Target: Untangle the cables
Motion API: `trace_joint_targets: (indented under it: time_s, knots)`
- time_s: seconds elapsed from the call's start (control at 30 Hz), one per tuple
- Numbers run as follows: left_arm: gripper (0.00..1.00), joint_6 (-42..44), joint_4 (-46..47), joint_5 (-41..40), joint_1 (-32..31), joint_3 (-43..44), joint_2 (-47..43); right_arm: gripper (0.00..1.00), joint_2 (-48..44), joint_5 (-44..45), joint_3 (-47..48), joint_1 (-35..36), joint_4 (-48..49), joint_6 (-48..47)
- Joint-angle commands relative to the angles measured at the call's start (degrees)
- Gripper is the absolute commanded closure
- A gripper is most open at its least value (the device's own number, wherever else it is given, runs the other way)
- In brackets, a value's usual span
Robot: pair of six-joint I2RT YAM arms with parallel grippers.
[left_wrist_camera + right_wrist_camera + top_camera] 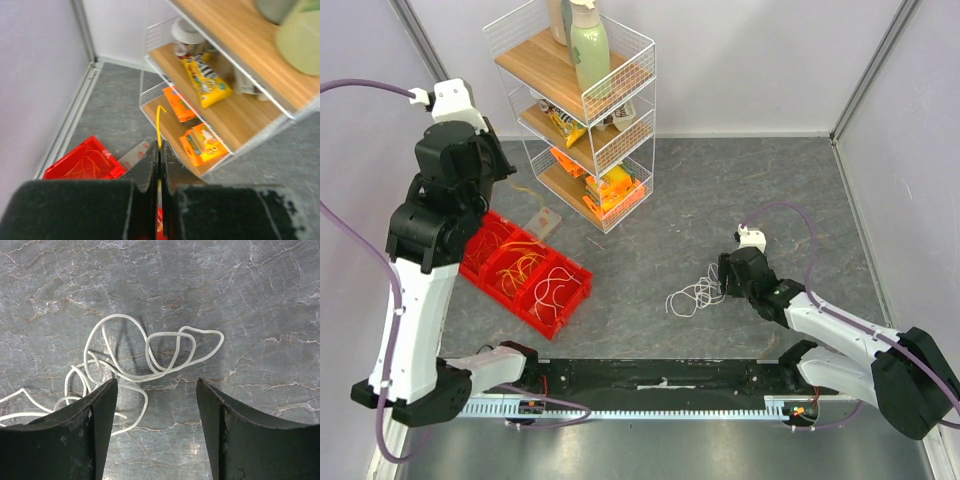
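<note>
A tangle of white cables (698, 293) lies on the grey table, and in the right wrist view the loops of these white cables (150, 355) spread just ahead of the fingers. My right gripper (156, 382) (724, 277) hovers open at the tangle's right edge and holds nothing. My left gripper (160, 147) (503, 168) is raised at the back left, shut on a thin yellow cable (159, 125) that sticks up past its tips. A red bin (505, 298) holds orange, yellowish and white cables in separate compartments.
A white wire shelf rack (582, 110) with snack packets and bottles stands at the back, close to the left gripper. A flat clear packet (542, 220) lies between rack and bin. Walls close in the left, back and right sides.
</note>
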Motion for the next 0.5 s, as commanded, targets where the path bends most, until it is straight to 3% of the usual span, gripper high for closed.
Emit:
trace_joint_targets:
  time_s: [0.0, 0.27, 0.47]
  knots:
    - [0.98, 0.9, -1.7, 1.0, 7.5, -0.9, 2.1, 0.28, -0.9, -0.1, 0.0, -0.2, 2.0, -0.8]
    - [0.98, -5.6, 5.1, 5.6, 19.3, -22.3, -2.6, 0.28, -2.9, -0.5, -1.0, -0.2, 2.7, -0.9]
    - [0.98, -7.0, 5.8, 3.5, 20.6, -22.4, -4.5, 0.28, -2.1, -0.7, -0.7, -0.2, 2.8, -1.1]
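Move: The left hand, shut on the yellow cable, is high above the far compartment of the red box, which lies about 45 cm below it, some 9 cm ahead and 9 cm left. The box's middle compartment is almost under the hand, 1 cm ahead and 2 cm left; the flat plate lies 16 cm ahead and level sideways, and the shelf's bottom tier 24 cm ahead and 13 cm right. From the right hand, the far compartment is roughly 15 cm ahead and 46 cm left. The left hand keeps the yellow cable pinched between its shut fingers and comes down some 16 cm towards the red box's far compartment, swinging about 9 cm to its left on the way, left first and then mainly down, quickest late on. Meanwhile the wrist tips the fingers some 20 degrees further downward and turns them a little less than that counter-clockwise. ##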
